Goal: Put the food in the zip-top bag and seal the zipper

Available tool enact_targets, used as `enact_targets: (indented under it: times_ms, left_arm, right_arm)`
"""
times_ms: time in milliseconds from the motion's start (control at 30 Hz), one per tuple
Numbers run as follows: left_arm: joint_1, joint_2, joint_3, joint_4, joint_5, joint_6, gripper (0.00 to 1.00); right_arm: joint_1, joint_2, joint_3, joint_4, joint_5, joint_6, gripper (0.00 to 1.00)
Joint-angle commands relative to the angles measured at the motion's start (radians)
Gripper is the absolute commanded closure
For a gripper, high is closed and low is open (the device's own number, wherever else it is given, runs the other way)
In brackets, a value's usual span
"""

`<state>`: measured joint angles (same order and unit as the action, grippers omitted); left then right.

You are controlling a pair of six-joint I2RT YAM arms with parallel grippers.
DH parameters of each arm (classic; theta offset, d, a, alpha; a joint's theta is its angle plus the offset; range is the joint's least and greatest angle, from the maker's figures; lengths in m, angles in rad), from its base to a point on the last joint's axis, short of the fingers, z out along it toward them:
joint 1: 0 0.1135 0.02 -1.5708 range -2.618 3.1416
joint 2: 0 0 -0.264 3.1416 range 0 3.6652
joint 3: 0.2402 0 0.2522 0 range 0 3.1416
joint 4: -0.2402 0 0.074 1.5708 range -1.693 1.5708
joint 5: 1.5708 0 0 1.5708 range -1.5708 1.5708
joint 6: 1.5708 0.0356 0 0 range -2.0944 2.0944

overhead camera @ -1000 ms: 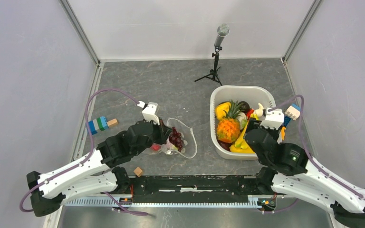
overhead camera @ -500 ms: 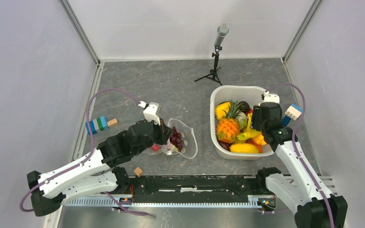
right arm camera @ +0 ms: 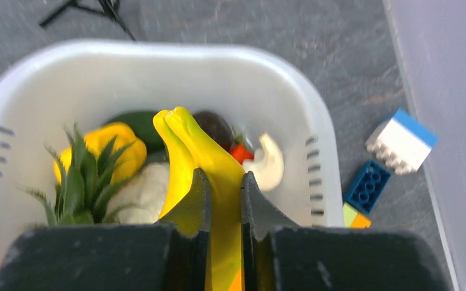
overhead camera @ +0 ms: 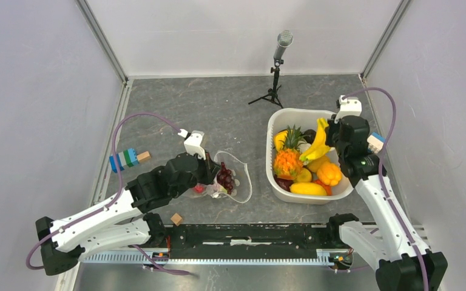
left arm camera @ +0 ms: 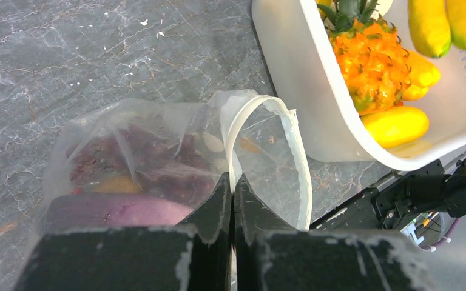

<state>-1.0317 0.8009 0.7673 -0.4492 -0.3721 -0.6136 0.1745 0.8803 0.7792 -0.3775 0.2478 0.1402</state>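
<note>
The zip-top bag [overhead camera: 235,180] lies open on the table, left of the basket, with purple grapes [overhead camera: 225,177] and other food inside. My left gripper [left arm camera: 232,179] is shut on the bag's mouth edge, pinching the white zipper [left arm camera: 303,176], which loops open beside it. My right gripper [right arm camera: 223,176] is shut on yellow bananas [right arm camera: 185,136] and holds them above the white basket [right arm camera: 158,54]. From above, the bananas [overhead camera: 317,140] hang over the basket [overhead camera: 303,114] beside the pineapple [overhead camera: 287,159]. The yellow pepper [right arm camera: 118,142] and white cauliflower [right arm camera: 142,191] lie below.
A microphone on a small tripod [overhead camera: 277,66] stands behind the basket. Building blocks [overhead camera: 125,159] lie at the left wall and others [right arm camera: 400,139] right of the basket. A small wooden cube [overhead camera: 176,219] sits near the front rail.
My right gripper has swung toward the basket's back right and closed on the bananas. The left gripper and the bag have not moved.
</note>
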Motion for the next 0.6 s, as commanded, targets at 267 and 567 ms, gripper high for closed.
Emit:
enact_targets:
  times_ms: [267, 567]
  left_arm:
    - [0.006, -0.019, 0.020, 0.011, -0.017, 0.000, 0.98]
    - [0.007, -0.018, 0.004, 0.016, -0.031, 0.000, 0.97]
  right_arm:
    - [-0.002, 0.229, 0.080, 0.168, -0.230, -0.175, 0.61]
    - [-0.004, 0.131, 0.191, -0.026, -0.129, -0.118, 0.23]
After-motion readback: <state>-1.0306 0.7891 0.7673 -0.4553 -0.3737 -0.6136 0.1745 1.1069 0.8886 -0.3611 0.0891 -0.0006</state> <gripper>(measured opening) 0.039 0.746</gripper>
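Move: In the white basket, the spot where the held bananas go is about 3 cm back and 2 cm right of the right hand, roughly 10 cm below. At that low level the cauliflower sits some 4 cm left and 2 cm back of the hand, the avocado 4 cm ahead and 2 cm left, the pineapple 10 cm left and 6 cm back. From the left hand, that spot is about 41 cm right, 9 cm ahead and 11 cm lower. Lifting a couple of centimetres while carrying the bananas some 4 cm forward over the basket, the right hand then swings about 3 cm left and sinks roughly 6 cm, turning a little over 10 degrees counter-clockwise. Its fingers spread wide and let go of the bananas during the descent, and it finally eases slightly back and up. The left keeps its pinch on the bag's mouth. ##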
